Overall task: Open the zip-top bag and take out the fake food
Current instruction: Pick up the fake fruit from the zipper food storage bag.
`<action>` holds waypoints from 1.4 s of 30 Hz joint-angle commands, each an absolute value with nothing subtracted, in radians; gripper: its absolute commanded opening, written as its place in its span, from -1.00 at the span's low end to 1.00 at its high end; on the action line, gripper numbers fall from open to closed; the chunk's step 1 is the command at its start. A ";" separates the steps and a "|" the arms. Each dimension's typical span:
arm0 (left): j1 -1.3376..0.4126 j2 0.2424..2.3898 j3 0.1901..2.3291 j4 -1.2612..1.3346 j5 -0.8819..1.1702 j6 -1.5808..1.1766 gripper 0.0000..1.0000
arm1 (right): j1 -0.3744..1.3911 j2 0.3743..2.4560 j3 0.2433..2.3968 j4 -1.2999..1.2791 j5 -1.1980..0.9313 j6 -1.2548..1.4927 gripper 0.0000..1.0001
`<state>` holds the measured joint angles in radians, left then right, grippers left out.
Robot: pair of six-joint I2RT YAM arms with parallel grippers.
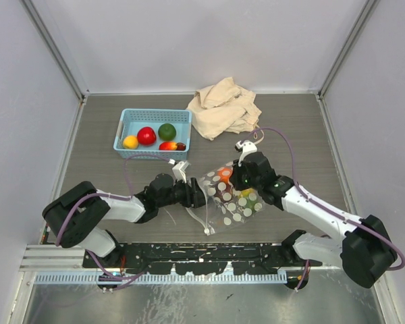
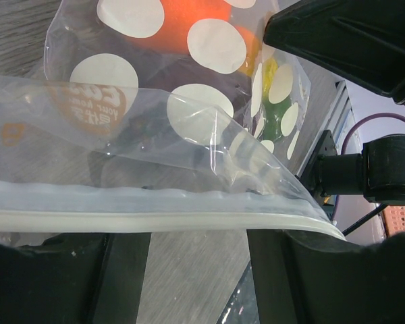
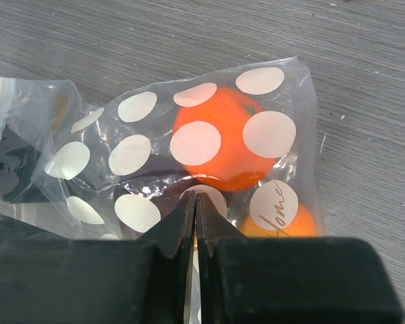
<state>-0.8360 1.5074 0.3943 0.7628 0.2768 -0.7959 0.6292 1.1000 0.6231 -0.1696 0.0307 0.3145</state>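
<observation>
The zip-top bag (image 1: pixel 231 199) lies on the grey table between my two grippers, clear with white dots. Fake food shows through it: an orange piece (image 3: pixel 223 142), a second orange piece (image 3: pixel 290 223), something green (image 2: pixel 277 111). My left gripper (image 1: pixel 201 196) is at the bag's left edge and stands open. The white zip strip (image 2: pixel 155 219) runs across its two fingertips, with bare table showing in the gap (image 2: pixel 198 236). My right gripper (image 1: pixel 245 177) sits on top of the bag, its jaws shut (image 3: pixel 196 196) on a pinch of the bag's film just in front of the orange piece.
A light blue basket (image 1: pixel 131 116) at the back left holds a red fruit (image 1: pixel 146 136), a green one (image 1: pixel 167 131) and a yellow one (image 1: pixel 130 142). A beige cloth bag (image 1: pixel 223 108) lies at the back middle. Grey walls enclose three sides.
</observation>
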 commanded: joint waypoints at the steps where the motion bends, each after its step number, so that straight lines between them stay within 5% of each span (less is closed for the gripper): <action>1: -0.838 1.491 0.424 0.821 0.287 -0.778 0.13 | 0.621 1.117 0.674 -0.123 0.013 0.292 -0.82; 19: -0.839 1.495 0.409 0.805 0.267 -0.777 0.13 | 0.607 1.208 0.671 -0.114 -0.048 0.255 -0.84; 42: -0.839 1.494 0.429 0.734 0.273 -0.766 0.60 | 0.604 1.317 0.668 -0.056 -0.202 0.244 -0.84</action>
<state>-0.8360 1.5074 0.3943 0.7200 0.2733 -0.7944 0.6064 1.3087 0.6327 -0.1181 -0.1467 0.2562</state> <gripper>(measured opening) 0.796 0.083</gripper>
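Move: The dark red fruit is still inside the dotted bag, about 5 cm to the left of my closed right fingertips, 2 cm nearer me and some 7 cm below. At the same height, the orange fruit sits roughly 3 cm ahead and 1 cm left of the right hand, and the yellow-green fruit 3 cm back and 5 cm right. From my left hand, at the bag's mouth, the red fruit is about 6 cm right, 1 cm ahead and 4 cm lower. I keep my right fingers shut and sink them about 5 cm onto the bag, easing some 2 cm left towards the dark red fruit and tipping down about 10 degrees, until they press the film into the gap beside the orange one. Late on, my left hand, fingers still in the bag's mouth, spreads them wider and dips about 1 cm. ##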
